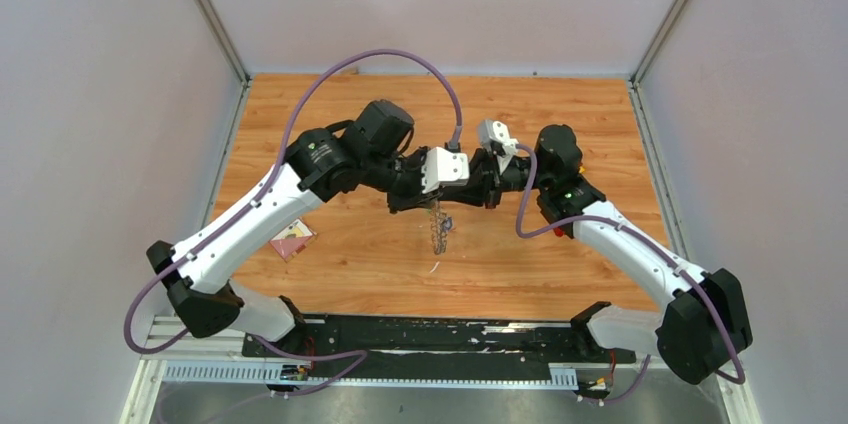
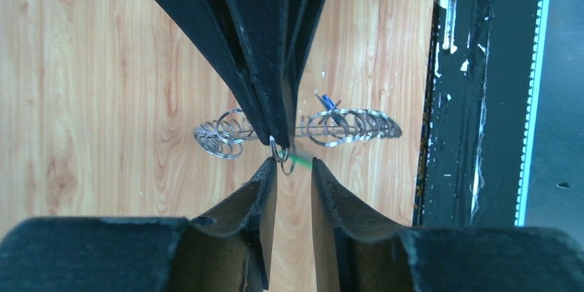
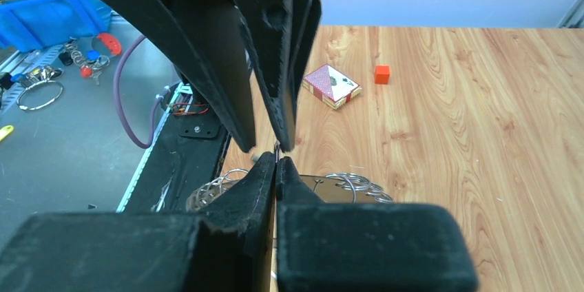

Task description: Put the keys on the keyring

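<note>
The keyring (image 2: 355,127), a silver ring fringed with many small silver loops, hangs above the wood and dangles below the two wrists (image 1: 437,230). My right gripper (image 3: 277,162) is shut on a thin wire loop of it; in the left wrist view its fingers (image 2: 275,123) come down from the top. My left gripper (image 2: 294,167) faces it from below, open, fingertips just apart. A thin green sliver (image 2: 300,161) shows between those tips, touching the loop. A blue key (image 2: 328,102) sticks up from the ring's right part. More of the keyring's loops (image 3: 355,183) show behind my right fingers.
A pink card (image 1: 293,240) lies at the table's left, partly under my left arm. A red-backed card deck (image 3: 332,85) and a small red block (image 3: 382,74) rest on the wood. The black base rail (image 2: 475,99) runs along the near edge.
</note>
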Controlling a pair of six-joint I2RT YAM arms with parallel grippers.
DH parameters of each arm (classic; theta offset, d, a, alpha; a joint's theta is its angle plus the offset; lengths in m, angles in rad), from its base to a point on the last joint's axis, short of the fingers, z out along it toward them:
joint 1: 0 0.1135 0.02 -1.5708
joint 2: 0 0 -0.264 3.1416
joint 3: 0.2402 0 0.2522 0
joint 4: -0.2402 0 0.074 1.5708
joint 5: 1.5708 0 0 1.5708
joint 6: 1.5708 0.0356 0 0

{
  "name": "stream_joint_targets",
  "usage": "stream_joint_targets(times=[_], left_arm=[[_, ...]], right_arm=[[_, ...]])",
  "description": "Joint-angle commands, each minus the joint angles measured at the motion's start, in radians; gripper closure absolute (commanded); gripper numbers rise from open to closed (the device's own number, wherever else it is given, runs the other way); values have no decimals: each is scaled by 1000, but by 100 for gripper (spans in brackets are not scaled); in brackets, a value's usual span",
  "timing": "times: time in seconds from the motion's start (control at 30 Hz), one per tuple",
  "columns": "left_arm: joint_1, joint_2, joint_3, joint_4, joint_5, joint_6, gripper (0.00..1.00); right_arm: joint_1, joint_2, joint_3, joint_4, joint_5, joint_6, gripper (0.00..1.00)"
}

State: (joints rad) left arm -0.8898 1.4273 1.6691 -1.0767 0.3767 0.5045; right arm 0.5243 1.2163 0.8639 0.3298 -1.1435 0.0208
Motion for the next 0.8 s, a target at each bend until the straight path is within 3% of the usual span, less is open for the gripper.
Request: stream_joint_targets(times=[0.0,0.23,0.5,0.67,0.77], left_arm=[[-5,-89,-45,94,27,16,66],[37,-162,-130,167,25,19,52],[44,-228,-275,326,6,11,50],[80,-250,-370,421,126,-68,50],[80,-280,-446,512,128,-104,44]], right_arm=[[-14,-31,12,25,31,-12,100],[-24,-33,11,27,30,-9,100],[-29,-44,19,26,14,0,100],[-38,-49,19,16,17,-11,100],[-38,-49,20,14,16,-14,100]])
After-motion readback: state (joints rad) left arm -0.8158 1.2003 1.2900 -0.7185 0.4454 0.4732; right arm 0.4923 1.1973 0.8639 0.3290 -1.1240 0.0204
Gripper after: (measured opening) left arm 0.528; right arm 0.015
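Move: The green key hangs about 3 cm below my left hand, perhaps 1 cm to the right and 1 cm back. The keyring's disc with its coils hangs some 5 cm straight below the same hand; the blue tag is roughly 3 cm back, 2 cm to the right and 5 cm below it. From my right hand, which still pinches a loop of the keyring, the green key is about 3 cm below, 1 cm to the left and 1 cm back. I back my left hand off from my right fingertips, up and to the left about 2 cm while its already parted fingers spread wider, then sink it some 3 cm beside the hanging ring, tilting the fingers about 10 degrees flatter towards the right. My right hand keeps its pinch on the loop and eases about 1 cm forward and slightly right. ##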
